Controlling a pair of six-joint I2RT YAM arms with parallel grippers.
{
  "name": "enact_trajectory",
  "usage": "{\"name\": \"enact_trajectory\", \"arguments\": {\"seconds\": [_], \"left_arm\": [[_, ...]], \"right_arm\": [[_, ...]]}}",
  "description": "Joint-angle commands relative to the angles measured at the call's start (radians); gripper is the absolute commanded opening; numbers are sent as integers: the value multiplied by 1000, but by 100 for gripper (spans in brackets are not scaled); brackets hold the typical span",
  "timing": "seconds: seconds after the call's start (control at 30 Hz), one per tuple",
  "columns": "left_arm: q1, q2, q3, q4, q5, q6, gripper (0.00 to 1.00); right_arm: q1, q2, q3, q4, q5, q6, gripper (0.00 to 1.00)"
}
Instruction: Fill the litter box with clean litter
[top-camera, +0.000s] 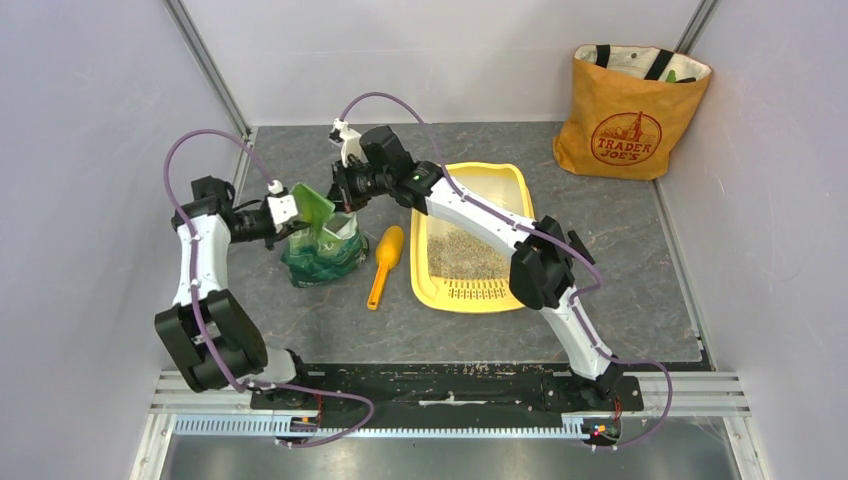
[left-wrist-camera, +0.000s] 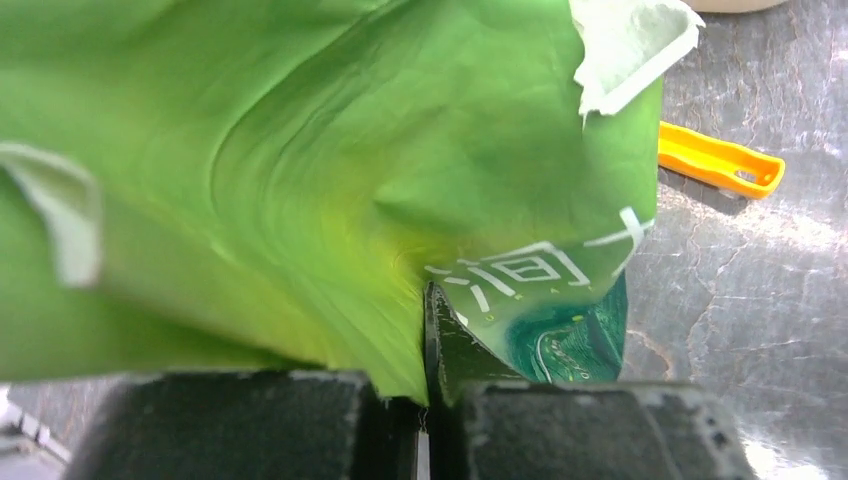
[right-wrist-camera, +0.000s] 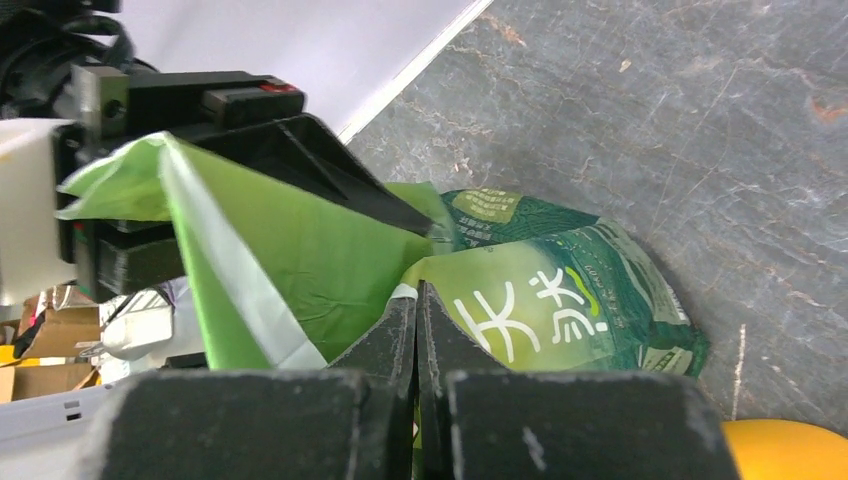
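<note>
The green litter bag (top-camera: 322, 248) stands on the table, left of the yellow litter box (top-camera: 490, 168). Grey-beige clean litter (top-camera: 465, 255) covers part of the box floor. My left gripper (top-camera: 288, 208) is shut on the bag's raised top flap; in the left wrist view the green film (left-wrist-camera: 300, 150) is pinched at the jaws (left-wrist-camera: 425, 298). My right gripper (top-camera: 345, 188) is shut on the opposite edge of the bag's mouth, with the closed jaws (right-wrist-camera: 418, 292) over the printed bag (right-wrist-camera: 560, 300). The bag's inside is hidden.
An orange-yellow scoop (top-camera: 384, 265) lies between the bag and the box; its handle (left-wrist-camera: 720, 160) shows in the left wrist view. An orange tote bag (top-camera: 630, 110) stands at the back right corner. Walls close in the left, back and right sides.
</note>
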Motion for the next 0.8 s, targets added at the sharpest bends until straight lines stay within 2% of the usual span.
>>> {"name": "enact_trajectory", "arguments": {"seconds": [0.0, 0.07, 0.2, 0.27, 0.33, 0.37, 0.4, 0.47, 0.5, 0.67, 0.77], "left_arm": [[48, -64, 20, -15, -64, -157, 6], [77, -86, 45, -19, -53, -210, 14], [117, -148, 59, -32, -39, -236, 31], [121, -179, 63, -32, -40, -265, 39], [123, -206, 65, -18, -43, -305, 48], [122, -218, 66, -4, -44, -342, 60], [121, -234, 67, 26, -48, -387, 65], [122, -255, 71, 91, -66, -492, 70], [122, -265, 75, 117, -76, -544, 80], [126, -304, 147, 197, -116, -753, 85], [125, -325, 210, 207, -144, -876, 86]], "right_arm": [[-19, -63, 26, 58, -16, -32, 0], [-29, -77, 12, 32, 27, -64, 0], [-40, -107, -21, 21, 92, -107, 11], [-42, -115, -26, 20, 98, -117, 26], [-45, -117, -26, 21, 91, -121, 34], [-45, -119, -26, 21, 88, -123, 37], [-47, -120, -26, 21, 85, -127, 41], [-49, -127, -27, 20, 80, -133, 48], [-51, -132, -28, 21, 79, -135, 54], [-64, -170, -43, 37, 68, -153, 71], [-78, -210, -73, 67, 71, -147, 76]]}}
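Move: The green litter bag's middle lies about 3 cm right of the left hand, 1 cm back and some 9 cm below; that hand still pinches the left side of its rim. From the right hand, which still pinches the right side, the bag's middle is about 5 cm left, 3 cm back and 14 cm below. The orange scoop lies some 6 cm right of the right hand and 3 cm back, and the litter box about 26 cm right, level with it, both roughly 20 cm down. The bag's rim is let go on both sides. The left fingers open wide and the hand draws away left and slightly back, then climbs clear, about 10 cm up in all, turning some 25 degrees counter-clockwise. The right hand first pulls forward and to the right with its fingers shut, then opens them widely and rises about 3 cm, its fingers tipping up slightly. ##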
